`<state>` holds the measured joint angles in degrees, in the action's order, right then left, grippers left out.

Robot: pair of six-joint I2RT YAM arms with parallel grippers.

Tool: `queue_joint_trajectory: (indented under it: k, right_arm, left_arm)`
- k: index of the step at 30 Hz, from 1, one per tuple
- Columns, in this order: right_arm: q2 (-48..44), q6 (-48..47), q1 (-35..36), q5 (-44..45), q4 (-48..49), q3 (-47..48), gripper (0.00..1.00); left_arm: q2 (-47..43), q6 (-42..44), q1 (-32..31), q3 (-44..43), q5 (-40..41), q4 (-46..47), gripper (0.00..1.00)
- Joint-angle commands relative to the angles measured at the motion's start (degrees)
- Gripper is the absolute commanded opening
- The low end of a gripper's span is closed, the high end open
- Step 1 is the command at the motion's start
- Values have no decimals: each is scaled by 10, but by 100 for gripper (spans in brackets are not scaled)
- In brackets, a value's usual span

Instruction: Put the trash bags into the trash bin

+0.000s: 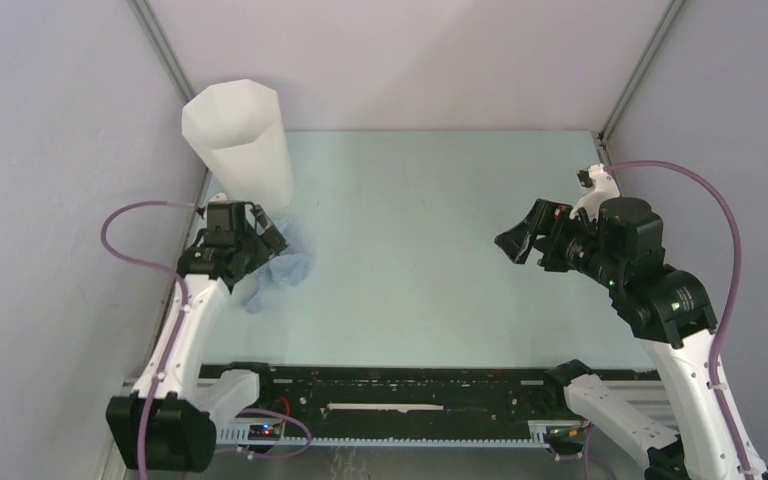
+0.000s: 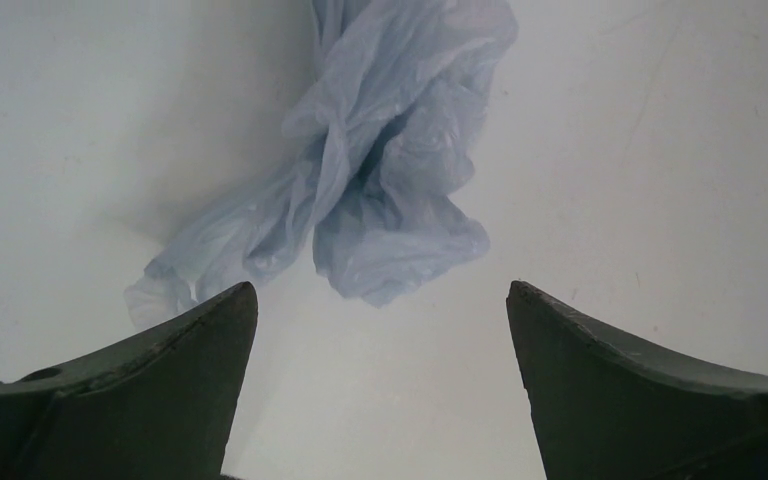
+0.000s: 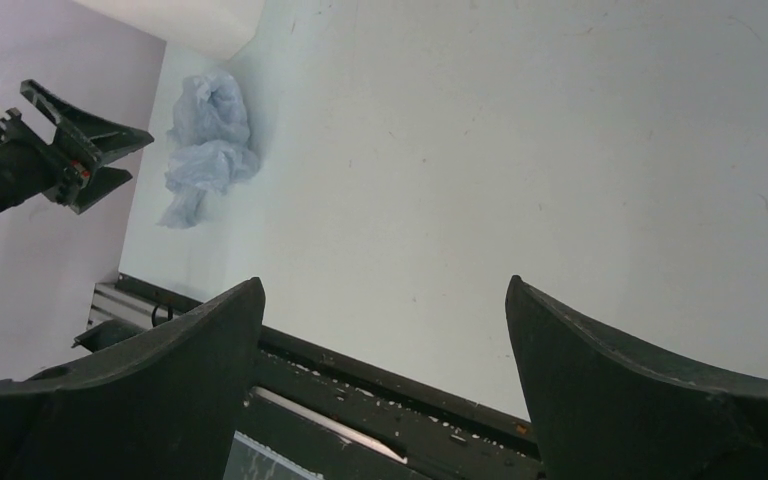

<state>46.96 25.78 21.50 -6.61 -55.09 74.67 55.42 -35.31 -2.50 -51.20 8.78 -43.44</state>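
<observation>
The trash bag (image 1: 287,268) is a crumpled pale blue plastic wad lying on the table at the left, just in front of the trash bin (image 1: 240,140). The bin is tall, white and faceted, and stands upright in the far left corner. My left gripper (image 1: 271,236) hovers over the bag's left side. In the left wrist view the bag (image 2: 385,180) lies just beyond the open left gripper (image 2: 381,285), with nothing between its fingers. My right gripper (image 1: 520,238) hangs open above the table's right half, far from the bag (image 3: 205,150); the right gripper (image 3: 385,281) holds nothing.
A black rail (image 1: 400,392) runs along the near table edge between the arm bases. Grey enclosure walls (image 1: 50,150) close in the left, right and back. Purple cables (image 1: 125,225) loop beside each arm. The bin's base (image 3: 185,20) shows at the top left of the right wrist view.
</observation>
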Motion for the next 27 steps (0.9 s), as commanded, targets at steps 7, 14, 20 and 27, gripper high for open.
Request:
queue_joint_trajectory:
  k: [7, 14, 20, 27]
  right_arm:
    - [-7, -21, -19, -33, -12, 0, 100]
    - [4, -14, -21, -45, -20, -3, 100]
    - [12, -6, -23, -58, -24, -11, 99]
    - [29, -1, -24, -80, -25, -21, 99]
  left_arm:
    - [158, 57, 49, -9, -14, 103, 100]
    - [198, 33, 49, 22, -105, 137, 88]
    - [167, -11, 21, 67, -177, 179, 49]
    - [152, -62, -68, 67, -210, 201, 25]
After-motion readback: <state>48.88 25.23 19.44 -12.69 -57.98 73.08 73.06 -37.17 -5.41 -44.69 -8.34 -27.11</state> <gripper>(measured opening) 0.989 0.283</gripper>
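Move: Ahead of the left hand by about 4 cm, 1 cm to its right and some 10 cm below it lies the crumpled blue trash bag. The trash bin stands about 20 cm ahead of that hand and 2 cm to its left, its middle roughly level with the hand. From the right hand the trash bag lies about 10 cm ahead, 36 cm to the left and 26 cm lower. Dropping forward onto the trash bag, the left hand sinks some 8 cm with its fingers tipping about 10 degrees further down. Low over the table it then swings about 9 cm to the right, rolling its left side down while the fingers close most of the way, pinch the bag and drag it along. The right hand, open and empty, sinks a couple of centimetres. ##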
